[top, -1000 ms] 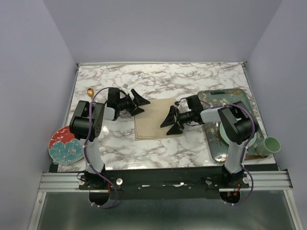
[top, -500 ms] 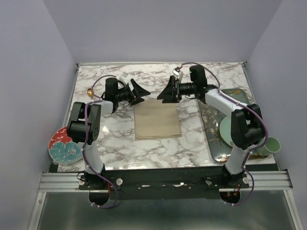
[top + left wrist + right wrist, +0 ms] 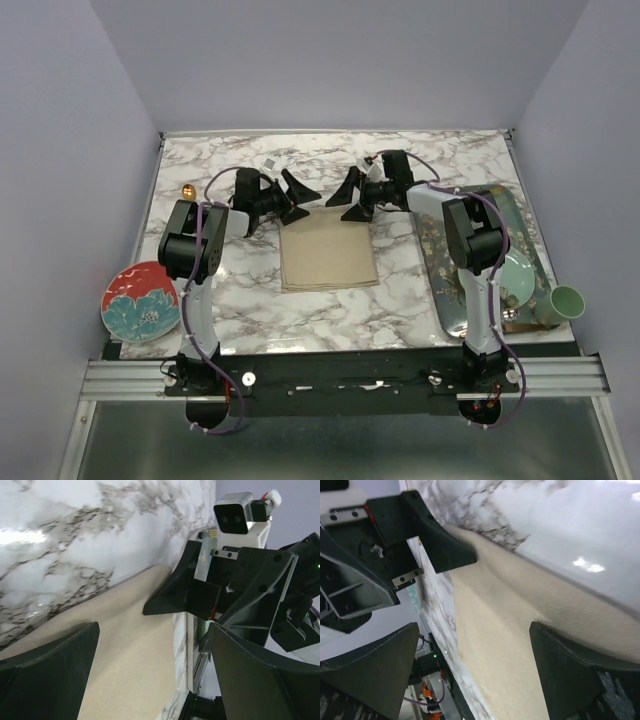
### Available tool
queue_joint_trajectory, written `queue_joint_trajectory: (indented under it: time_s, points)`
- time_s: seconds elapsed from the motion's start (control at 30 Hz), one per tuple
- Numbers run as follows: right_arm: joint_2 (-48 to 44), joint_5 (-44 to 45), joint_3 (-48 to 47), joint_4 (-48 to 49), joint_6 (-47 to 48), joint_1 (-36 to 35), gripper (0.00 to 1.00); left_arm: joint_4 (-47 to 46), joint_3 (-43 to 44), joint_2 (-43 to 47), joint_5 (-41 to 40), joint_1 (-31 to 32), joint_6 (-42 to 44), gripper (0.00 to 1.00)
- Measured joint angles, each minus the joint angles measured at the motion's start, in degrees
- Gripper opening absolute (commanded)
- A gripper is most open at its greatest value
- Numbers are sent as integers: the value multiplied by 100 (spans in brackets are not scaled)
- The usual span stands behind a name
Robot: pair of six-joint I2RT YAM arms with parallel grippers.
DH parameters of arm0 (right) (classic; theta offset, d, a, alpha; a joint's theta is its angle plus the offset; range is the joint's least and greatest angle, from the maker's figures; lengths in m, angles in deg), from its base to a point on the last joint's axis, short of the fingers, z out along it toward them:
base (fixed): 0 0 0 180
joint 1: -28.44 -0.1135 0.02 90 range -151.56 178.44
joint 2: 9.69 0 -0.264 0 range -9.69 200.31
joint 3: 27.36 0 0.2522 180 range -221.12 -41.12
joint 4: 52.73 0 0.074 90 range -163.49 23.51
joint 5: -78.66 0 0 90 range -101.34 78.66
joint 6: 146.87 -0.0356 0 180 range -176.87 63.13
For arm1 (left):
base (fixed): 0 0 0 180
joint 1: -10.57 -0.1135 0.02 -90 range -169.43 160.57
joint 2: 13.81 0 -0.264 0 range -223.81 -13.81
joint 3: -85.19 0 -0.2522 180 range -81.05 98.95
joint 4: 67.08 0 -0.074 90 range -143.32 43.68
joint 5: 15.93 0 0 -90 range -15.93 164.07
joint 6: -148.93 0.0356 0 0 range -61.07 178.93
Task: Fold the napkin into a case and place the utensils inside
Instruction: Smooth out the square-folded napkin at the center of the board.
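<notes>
The beige napkin point(image 3: 328, 252) lies flat on the marble table as a rough square. My left gripper point(image 3: 300, 198) hovers open at its far left corner. At the far right corner my right gripper point(image 3: 352, 199) is open too, facing the left one. In the left wrist view the napkin point(image 3: 125, 645) lies under my open left gripper point(image 3: 155, 675). The right wrist view shows the napkin point(image 3: 510, 630) below my open right gripper point(image 3: 472, 670). Neither holds cloth. Of the utensils, a gold spoon point(image 3: 187, 190) rests at the table's left edge.
A patterned tray point(image 3: 452, 305) on the right carries a pale green plate point(image 3: 512, 278). A green cup point(image 3: 565, 301) stands beyond its near right corner. A red floral plate point(image 3: 140, 301) sits at the near left. Walls close in on three sides.
The right arm swung from the napkin's right side up to its far right corner. The left gripper shifted slightly from over the napkin's left part to the far left corner. Both stayed open.
</notes>
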Motion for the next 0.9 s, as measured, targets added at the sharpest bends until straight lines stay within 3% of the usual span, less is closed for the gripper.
queue_joint_trajectory:
  time_s: [0.27,0.53,0.77,0.9]
  points:
    - [256,74,-59,-11,-417,474,100,118,-24,-264,-118,-94,-94,98]
    - [114,74,26,-212,-269,623,100,24,-490,63,-114,-260,48,97]
    - [-94,-704,-59,-402,-177,623,100,4,-949,520,-79,-310,243,96]
    - [-922,-1163,789,216,-562,549,100,-216,-1456,1073,68,-267,173,99]
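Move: I have both open hands low over the far edge of the napkin. Its middle lies about 12 cm back, 6 cm to the right and 3 cm below my left hand; from my right hand it is some 11 cm back, 3 cm to the left and 2 cm below. The middle of the tray is roughly 41 cm to the right of my right hand and 14 cm back. The gold spoon is about 33 cm to the left of my left hand and 4 cm ahead. I sink both hands about 2 cm onto the far part of the napkin, fingers wide open, then sweep them apart: left hand some 3 cm left, right hand about 5 cm right and 3 cm forward, turning slightly clockwise. Then both rise and draw back towards me, the right lifting clear higher and faster, the left leaving more gently. ##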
